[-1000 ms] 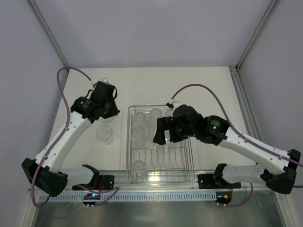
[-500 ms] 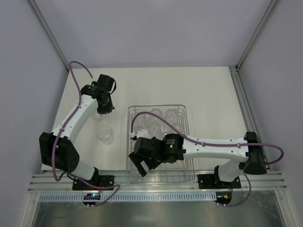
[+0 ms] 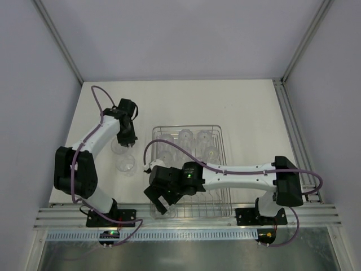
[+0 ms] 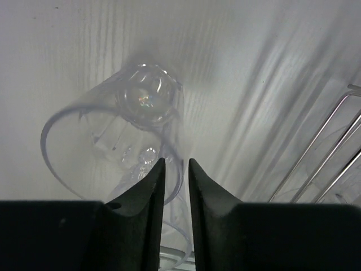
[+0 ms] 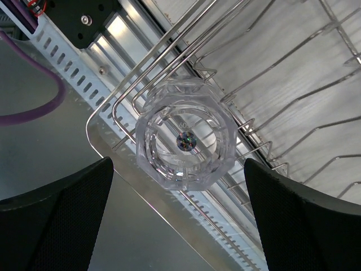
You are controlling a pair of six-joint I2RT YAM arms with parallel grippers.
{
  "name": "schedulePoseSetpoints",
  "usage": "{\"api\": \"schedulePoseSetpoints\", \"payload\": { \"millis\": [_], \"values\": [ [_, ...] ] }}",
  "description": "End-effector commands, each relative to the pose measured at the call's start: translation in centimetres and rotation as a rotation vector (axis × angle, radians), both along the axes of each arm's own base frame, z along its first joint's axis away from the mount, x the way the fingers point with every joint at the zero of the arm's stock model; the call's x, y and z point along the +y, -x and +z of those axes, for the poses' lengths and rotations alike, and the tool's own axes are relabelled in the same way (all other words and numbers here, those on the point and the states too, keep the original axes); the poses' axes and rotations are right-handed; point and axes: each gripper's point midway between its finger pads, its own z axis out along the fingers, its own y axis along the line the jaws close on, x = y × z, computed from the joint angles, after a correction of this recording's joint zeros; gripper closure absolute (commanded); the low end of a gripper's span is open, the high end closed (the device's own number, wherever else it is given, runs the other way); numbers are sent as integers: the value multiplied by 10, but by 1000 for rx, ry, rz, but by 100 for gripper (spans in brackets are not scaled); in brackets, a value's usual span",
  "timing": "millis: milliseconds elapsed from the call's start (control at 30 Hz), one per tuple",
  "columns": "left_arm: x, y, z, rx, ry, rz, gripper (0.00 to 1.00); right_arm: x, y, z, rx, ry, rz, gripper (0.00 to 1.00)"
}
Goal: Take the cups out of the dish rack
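Note:
The silver wire dish rack [image 3: 186, 126] sits mid-table with several clear cups [image 3: 185, 136] at its far end. My right gripper [image 3: 159, 199] hangs open over the rack's near left corner. In the right wrist view its fingers [image 5: 56, 220] stand wide apart either side of an upside-down cup [image 5: 183, 141] inside the rack corner [image 5: 115, 104], not touching it. My left gripper [image 3: 128, 140] is left of the rack, shut on the wall of a tilted cup [image 4: 113, 135] just over the table. A second cup [image 3: 127, 164] stands nearby.
A slotted metal rail [image 3: 186, 223] runs along the table's near edge, just beside the rack's near rim; it also shows in the right wrist view [image 5: 67, 62]. The rack's left rim [image 4: 338, 147] lies close to the right of my left gripper.
My right arm swung from the rack's middle to its near left corner, jaws open over the cup there. My left gripper moved nearer, down toward the cups on the table.

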Motion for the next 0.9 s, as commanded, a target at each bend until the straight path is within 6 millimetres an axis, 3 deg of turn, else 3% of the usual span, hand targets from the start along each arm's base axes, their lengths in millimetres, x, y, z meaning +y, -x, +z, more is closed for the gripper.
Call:
{"api": "schedulePoseSetpoints", "payload": {
  "millis": [0,67,133,167,333,433,533,633,667,767,867],
  "values": [
    [-5,-12,4,-53,34,-9,75,24,11,12,27,-85,90,0],
    [-4,-12,5,-54,32,-11,58,26,12,7,36,-78,100,0],
    [-4,-12,5,-55,29,-12,51,27,13,3,40,-70,106,0],
    [-3,-12,7,-59,26,-9,42,27,13,-2,42,-59,109,0],
    [0,-11,16,-70,15,8,23,28,11,-14,40,-40,108,0],
    [1,-13,34,-106,20,25,14,29,13,-24,47,-26,111,5],
    [0,-15,54,-153,35,35,8,30,14,-30,55,-23,115,25],
    [-2,-10,77,-203,70,47,4,30,9,-30,33,-22,107,53],
    [-3,-6,89,-238,89,54,3,30,8,-30,30,-21,102,69],
    [-6,5,112,-299,141,55,2,27,5,-24,29,-32,83,92],
    [-12,22,134,-359,217,50,1,19,-1,-6,12,-60,55,96]
  ]
}}
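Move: The left fingers still pinch the right side of an upright cup's rim: its middle is about 3 cm left, 1 cm ahead and 5 cm below; a second cup stands some 7 cm back, 2 cm left. The right hand's near cup, upside down in the rack, lies 2 cm left, level fore-and-aft, about 7 cm below; further rack cups lie 16 cm ahead and 1 cm left, and 18 cm ahead and 6 cm right. Left opens off its cup's rim, then rises 10 cm; right sinks 3 cm and grips the near cup. ##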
